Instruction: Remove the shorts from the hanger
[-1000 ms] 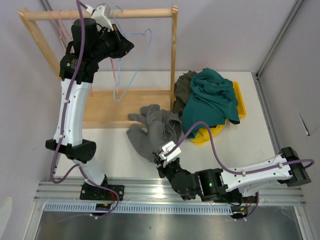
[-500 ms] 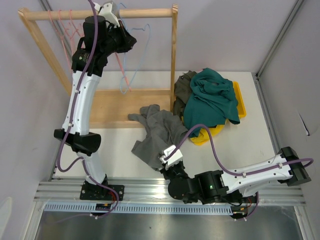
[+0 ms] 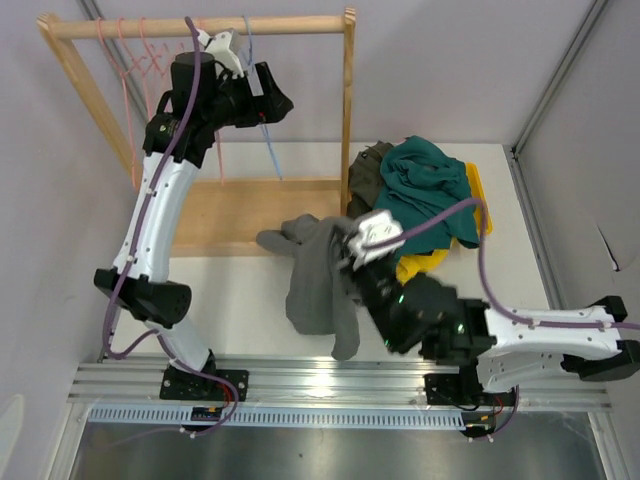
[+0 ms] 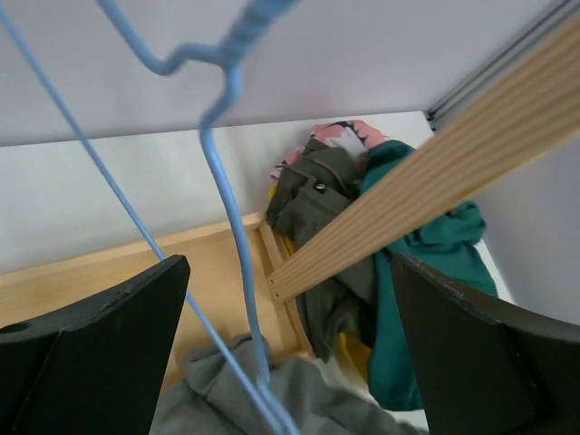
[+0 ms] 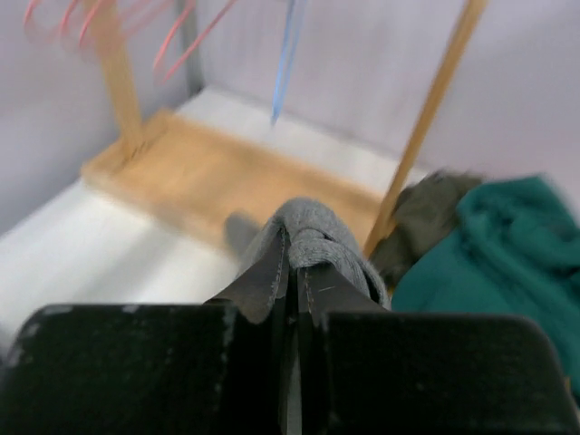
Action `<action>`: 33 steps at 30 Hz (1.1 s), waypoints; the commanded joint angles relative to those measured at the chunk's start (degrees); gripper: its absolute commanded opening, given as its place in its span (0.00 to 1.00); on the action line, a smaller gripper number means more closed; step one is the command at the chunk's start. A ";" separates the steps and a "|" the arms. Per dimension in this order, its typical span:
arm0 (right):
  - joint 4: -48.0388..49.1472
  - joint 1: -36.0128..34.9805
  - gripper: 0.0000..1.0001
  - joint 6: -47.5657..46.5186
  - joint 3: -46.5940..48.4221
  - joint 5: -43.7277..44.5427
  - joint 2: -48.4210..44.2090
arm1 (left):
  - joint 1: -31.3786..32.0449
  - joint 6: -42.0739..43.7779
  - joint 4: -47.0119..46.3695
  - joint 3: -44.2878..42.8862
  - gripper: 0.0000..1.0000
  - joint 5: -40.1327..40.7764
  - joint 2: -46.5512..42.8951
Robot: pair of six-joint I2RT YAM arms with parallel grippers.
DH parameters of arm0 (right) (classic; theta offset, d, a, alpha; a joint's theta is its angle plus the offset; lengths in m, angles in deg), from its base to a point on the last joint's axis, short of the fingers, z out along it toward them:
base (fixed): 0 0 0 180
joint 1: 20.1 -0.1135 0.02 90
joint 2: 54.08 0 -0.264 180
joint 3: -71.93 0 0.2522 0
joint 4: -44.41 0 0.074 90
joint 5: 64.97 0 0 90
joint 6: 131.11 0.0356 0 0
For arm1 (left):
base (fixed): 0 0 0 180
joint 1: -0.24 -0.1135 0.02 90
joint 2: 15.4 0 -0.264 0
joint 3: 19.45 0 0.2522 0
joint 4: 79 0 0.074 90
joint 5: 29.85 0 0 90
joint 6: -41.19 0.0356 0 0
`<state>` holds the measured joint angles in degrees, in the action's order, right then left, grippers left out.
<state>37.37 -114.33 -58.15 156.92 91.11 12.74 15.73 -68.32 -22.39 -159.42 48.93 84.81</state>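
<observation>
My right gripper (image 3: 352, 252) is shut on a fold of the grey shorts (image 3: 318, 290) and holds them above the table, the cloth hanging down toward the near edge. The right wrist view shows the grey fold (image 5: 313, 227) pinched between the closed fingers (image 5: 294, 272). My left gripper (image 3: 276, 102) is open high at the rack, with the empty blue hanger (image 3: 268, 148) running between its spread fingers (image 4: 285, 362). The teal shorts (image 3: 425, 195), olive shorts (image 3: 368, 170) and yellow shorts (image 3: 470, 205) lie piled at the right. A bit of the pink patterned shorts (image 4: 343, 136) shows behind the olive.
The wooden rack has a top rod (image 3: 150, 28), a right post (image 3: 348, 100) and a base board (image 3: 240, 210). Several empty pink hangers (image 3: 140, 60) hang at the rod's left end. Metal frame rails (image 3: 560, 80) border the right side.
My right gripper has risen and moved away from the near edge toward the pile, lifting the grey shorts off the table. My left gripper has shifted right along the rod, and the blue hanger now hangs straighter.
</observation>
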 commanded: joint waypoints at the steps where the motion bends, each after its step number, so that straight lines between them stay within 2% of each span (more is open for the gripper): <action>1: 1.56 10.80 0.00 -7.49 11.02 -9.46 -2.14 | 0.16 -1.06 -2.51 1.05 0.99 -5.03 -7.91; 3: -2.75 16.51 0.00 -7.31 18.58 -15.70 0.05 | 0.33 -1.15 -3.56 3.42 0.99 -7.58 -11.42; 4: -3.64 21.50 0.00 -7.31 21.13 -19.29 1.01 | 0.33 -0.97 -3.82 4.65 0.99 -8.11 -12.56; 9: -11.72 34.36 0.00 -7.13 41.60 -28.63 10.57 | 0.33 -0.44 -3.91 9.57 0.99 -12.23 -19.33; 10: -12.34 38.91 0.00 -7.13 44.50 -30.64 12.17 | 0.33 -0.53 -4.52 10.80 0.99 -13.11 -20.56; 11: -14.17 41.04 0.00 -6.52 47.49 -31.80 13.84 | 0.33 -0.79 -6.53 15.51 0.99 -13.64 -22.05; 13: -16.73 47.87 0.00 -4.68 56.80 -35.73 19.01 | 0.33 -1.23 -9.61 18.88 0.99 -14.35 -26.80; 15: -19.46 51.15 0.00 -3.18 63.74 -37.08 22.19 | 0.33 -1.41 -11.03 24.41 0.99 -14.44 -30.66; 21: -19.29 63.55 0.00 2.08 64.93 -42.00 27.83 | 0.33 -0.36 -10.42 29.00 0.99 -14.97 -34.19; 24: -17.81 68.38 0.00 7.61 56.17 -43.85 26.17 | 0.33 -0.44 -11.21 31.29 0.99 -14.97 -35.86; 25: -13.97 69.18 0.00 8.85 46.65 -44.89 24.94 | 0.33 -0.44 -11.91 32.86 0.99 -14.88 -36.65; 28: -5.01 71.20 0.00 14.28 30.79 -45.78 18.88 | 0.33 -0.44 -12.70 34.80 0.99 -14.27 -37.53; 29: -3.14 71.38 0.00 15.70 20.73 -45.78 17.56 | 0.33 -0.44 -12.70 35.68 0.99 -14.26 -37.71; 33: 4.60 71.65 0.00 23.88 -0.61 -44.38 11.76 | 0.33 -0.36 -12.79 37.00 0.99 -13.83 -38.68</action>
<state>32.02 -42.69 -42.94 166.25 47.42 29.81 15.84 -68.74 -32.16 -123.14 35.48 48.22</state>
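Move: Out beyond the right hand, which holds the grey shorts, the yellow bin's middle lies roughly 37 cm ahead, 24 cm right and 39 cm below. The teal shorts heaped on it are about 31 cm ahead, 24 cm right and 34 cm down, the olive shorts 39 cm ahead, 9 cm right and 35 cm down. From the open left hand, the blue hanger is some 3 cm ahead and 3 cm below, dead in line sideways; the bin is about 6 cm ahead, 38 cm right and 39 cm below. Swinging fast forward and right in a high arc, the right hand carries the still-pinched grey shorts about 32 cm out and 19 cm across, rising some 25 cm, then dropping 30 cm over the yellow bin while turning clockwise; its fingers stay shut. The left hand, fingers wide open, backs away from the blue hanger about 17 cm, rising and then sinking. ##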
